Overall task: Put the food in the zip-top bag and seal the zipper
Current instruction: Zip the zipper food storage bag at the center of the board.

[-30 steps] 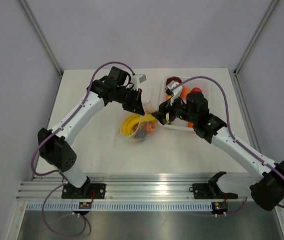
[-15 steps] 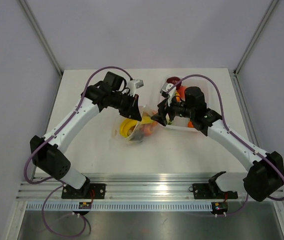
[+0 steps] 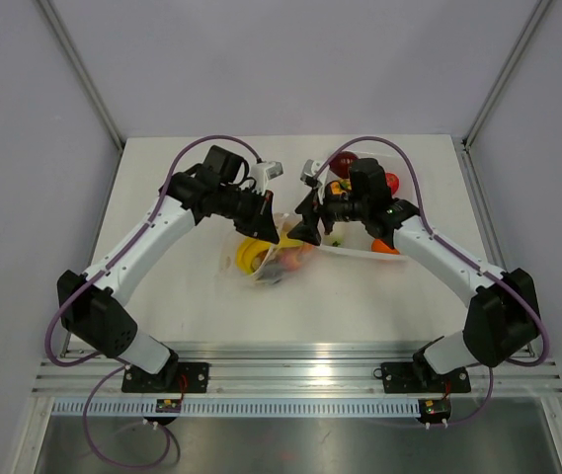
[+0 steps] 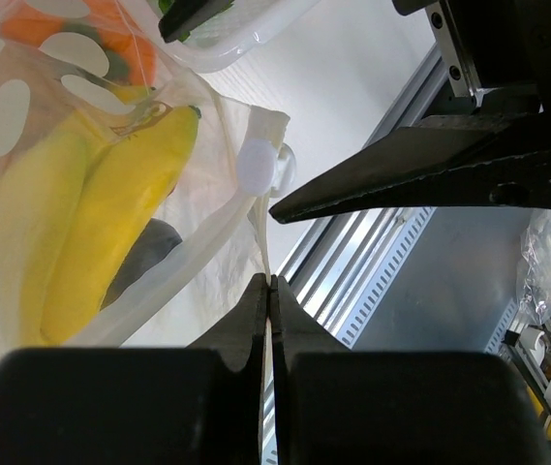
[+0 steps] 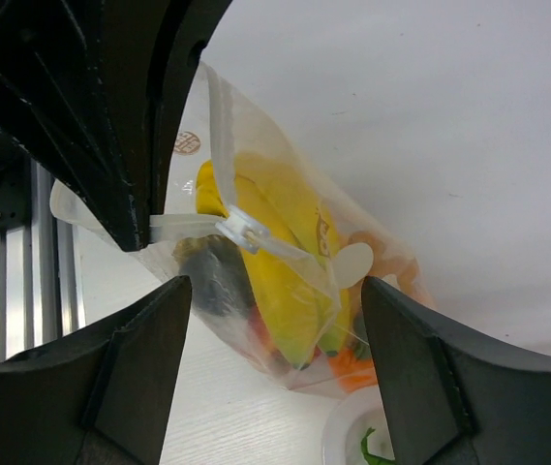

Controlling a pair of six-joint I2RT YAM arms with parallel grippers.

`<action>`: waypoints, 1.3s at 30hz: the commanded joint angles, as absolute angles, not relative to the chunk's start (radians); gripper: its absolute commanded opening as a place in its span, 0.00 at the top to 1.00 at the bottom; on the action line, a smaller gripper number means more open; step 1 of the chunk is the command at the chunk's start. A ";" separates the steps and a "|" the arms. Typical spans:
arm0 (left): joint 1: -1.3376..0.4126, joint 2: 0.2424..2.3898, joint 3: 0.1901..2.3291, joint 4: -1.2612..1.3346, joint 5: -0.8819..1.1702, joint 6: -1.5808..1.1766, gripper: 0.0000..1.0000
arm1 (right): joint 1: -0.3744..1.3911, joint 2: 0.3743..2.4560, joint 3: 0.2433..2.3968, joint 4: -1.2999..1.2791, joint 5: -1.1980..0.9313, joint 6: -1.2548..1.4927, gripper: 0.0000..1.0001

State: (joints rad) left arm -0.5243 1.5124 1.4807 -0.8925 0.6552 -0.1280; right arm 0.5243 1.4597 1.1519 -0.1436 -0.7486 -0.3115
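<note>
The zip-top bag (image 3: 273,259) lies mid-table, its mouth edge lifted. It holds yellow bananas (image 4: 91,223), an orange piece (image 4: 110,39) and a dark piece (image 5: 212,281). My left gripper (image 4: 271,281) is shut on the zipper strip (image 5: 188,225) at the mouth corner. A white slider (image 5: 246,231) sits on the strip just beyond it. My right gripper (image 5: 275,286) is open, its jaws spread either side of the bag below the slider, touching nothing. In the top view the left gripper (image 3: 273,235) and right gripper (image 3: 305,229) nearly meet over the bag.
A white tray (image 3: 355,253) stands right of the bag with a red piece (image 3: 391,182), a dark purple piece (image 3: 343,161), an orange piece (image 3: 384,247) and something green. Its rim shows in the right wrist view (image 5: 352,426). The aluminium rail (image 3: 290,370) runs along the near edge.
My right gripper has moved left from over the tray's edge to the bag's mouth, close to the left gripper. The left gripper still holds the bag's edge and has shifted little.
</note>
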 commanded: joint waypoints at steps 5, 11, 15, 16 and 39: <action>-0.518 1.480 1.476 -0.854 0.693 -0.118 1.00 | 0.522 1.509 1.216 -0.129 -0.865 -0.325 0.25; -0.518 1.497 1.494 -0.868 0.695 -0.120 1.00 | 0.522 1.546 1.252 -0.138 -0.911 -0.315 0.40; -0.518 1.511 1.508 -0.884 0.689 -0.114 1.00 | 0.522 1.546 1.244 -0.103 -0.910 -0.287 0.49; -0.518 1.512 1.511 -0.885 0.687 -0.110 1.00 | 0.522 1.548 1.243 -0.098 -0.908 -0.282 0.49; -0.520 1.416 1.618 -0.824 0.428 -0.049 0.44 | 0.522 1.414 1.108 0.058 -0.765 -0.040 1.00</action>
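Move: The zip slider on the bag's raised rim sits just off the right hand's open fingertips, about 2 cm to its left, 1 cm back and 1 cm lower. From the left hand, still pinching the rim beside it, the slider is roughly 3 cm right and 2 cm ahead. The bananas in the bag lie some 5 cm left, 1 cm ahead and 11 cm below the right hand; the food tray's middle is about 18 cm right, 9 cm ahead and 14 cm below. The bag's rim at the zip slider is taken by the right hand, which eases about 2 cm left and slightly down, shuts its wide-open fingers there, then drifts 1 cm back right, rolling some 10 degrees. Only after that grip does the left hand, steady till then, open about halfway, let go of the rim and draw away forward, up and left. ##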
